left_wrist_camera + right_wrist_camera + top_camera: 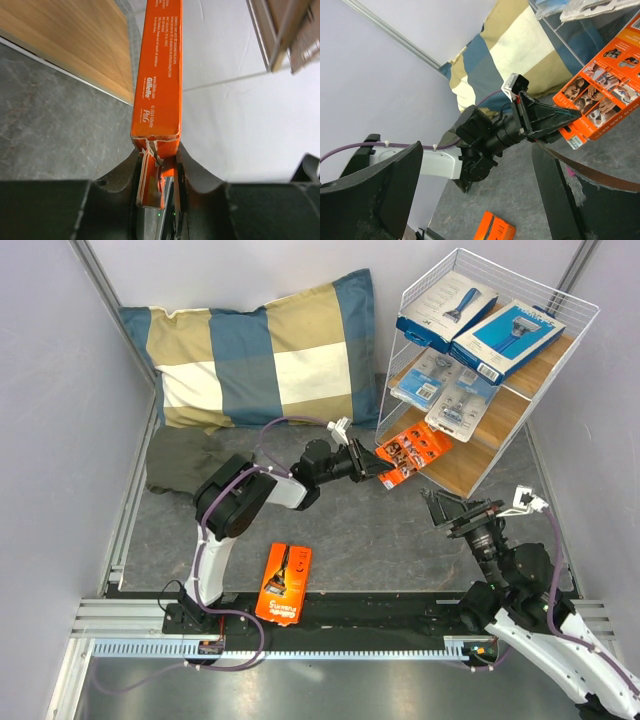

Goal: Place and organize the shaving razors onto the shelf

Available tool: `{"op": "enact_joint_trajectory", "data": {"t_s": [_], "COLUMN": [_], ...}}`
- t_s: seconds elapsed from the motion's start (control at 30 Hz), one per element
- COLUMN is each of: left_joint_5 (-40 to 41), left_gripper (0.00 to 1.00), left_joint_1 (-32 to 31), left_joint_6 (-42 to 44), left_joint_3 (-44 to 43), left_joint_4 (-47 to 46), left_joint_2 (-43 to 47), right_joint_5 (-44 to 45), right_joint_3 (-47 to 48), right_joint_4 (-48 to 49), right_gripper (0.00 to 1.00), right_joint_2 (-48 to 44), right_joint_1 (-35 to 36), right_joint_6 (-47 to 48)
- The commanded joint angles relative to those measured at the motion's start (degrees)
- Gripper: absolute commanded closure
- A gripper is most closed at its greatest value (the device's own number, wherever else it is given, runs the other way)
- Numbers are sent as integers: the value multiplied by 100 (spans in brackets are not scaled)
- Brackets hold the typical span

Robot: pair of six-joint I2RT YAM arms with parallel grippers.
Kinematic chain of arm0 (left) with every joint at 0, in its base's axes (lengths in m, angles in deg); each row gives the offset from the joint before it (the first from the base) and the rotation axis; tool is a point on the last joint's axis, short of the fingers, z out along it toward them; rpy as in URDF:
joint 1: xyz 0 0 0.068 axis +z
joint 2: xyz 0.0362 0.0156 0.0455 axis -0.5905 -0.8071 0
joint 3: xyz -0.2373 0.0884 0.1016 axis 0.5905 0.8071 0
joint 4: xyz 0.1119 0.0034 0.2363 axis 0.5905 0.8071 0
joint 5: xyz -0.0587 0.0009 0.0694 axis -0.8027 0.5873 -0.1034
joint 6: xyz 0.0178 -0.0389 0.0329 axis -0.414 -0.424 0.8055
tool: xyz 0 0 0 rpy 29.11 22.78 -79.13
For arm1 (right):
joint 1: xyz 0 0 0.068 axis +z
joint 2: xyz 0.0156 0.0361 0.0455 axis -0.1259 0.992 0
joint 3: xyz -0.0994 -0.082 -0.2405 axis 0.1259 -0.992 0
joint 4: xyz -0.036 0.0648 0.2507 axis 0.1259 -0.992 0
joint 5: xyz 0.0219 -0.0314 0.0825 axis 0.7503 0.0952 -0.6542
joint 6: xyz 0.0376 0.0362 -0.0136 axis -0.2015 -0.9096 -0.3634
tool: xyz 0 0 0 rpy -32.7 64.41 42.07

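Note:
The white wire shelf (560,390) stands at the back right. Two blue razor boxes (445,307) (506,338) lie on its top board, two clear blister packs (424,376) (463,403) on the middle board. My left gripper (372,466) is shut on an orange razor card (413,454) and holds it by one end at the shelf's lowest board (65,45); the card (160,70) shows edge-on in the left wrist view. A second orange card (283,583) lies on the grey mat near the arm bases. My right gripper (445,510) is open and empty, right of centre.
A blue-and-tan checked pillow (260,350) leans against the back wall. A dark green cloth (180,462) lies below it at the left. Purple cables run along both arms. A metal rail (300,635) crosses the near edge.

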Motion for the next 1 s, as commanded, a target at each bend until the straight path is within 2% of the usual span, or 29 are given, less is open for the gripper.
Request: {"op": "enact_joint_trajectory", "data": {"t_s": [0.0,0.37,0.73,0.97], "left_joint_5": [478,829,882,1075], "left_gripper": [92,91,87,70], "left_joint_1": [30,30,21,4], "left_joint_6": [-529,-591,-687,-591], "left_joint_3": [-504,-1691,-2510,-2712], "left_joint_4": [116,1135,1418,1488], "left_joint_2": [-210,-791,-1414,-1538], "right_joint_5": [159,211,238,238], "right_joint_3": [271,359,553,597], "right_joint_4": [-243,-506,-876,-999], "right_gripper": [2,2,2,2], "right_joint_2": [-182,-560,-604,-604], "right_joint_1": [25,25,25,16], "right_joint_6": [196,319,398,398]}}
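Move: The left hand holds the orange razor box by one end. The middle of the bottom shelf board lies about 13 cm ahead of that hand, 12 cm to its right and 9 cm below. The rack's left post is some 13 cm ahead and 1 cm left; the nearer clear razor pack on the middle shelf is 10 cm ahead, 15 cm right and 10 cm higher. From the right hand the bottom shelf is roughly 30 cm ahead, 3 cm right and 25 cm down. Still pinching the orange box by its end, the left hand carries it mostly forward, about 8 cm, and some 4 cm to the right and 4 cm down, into the bottom bay beneath the middle shelf. The wrist swings roughly 10 degrees counter-clockwise and rolls its forward side down as much. The empty, open right hand eases about 3 cm right and back, away from the rack. ##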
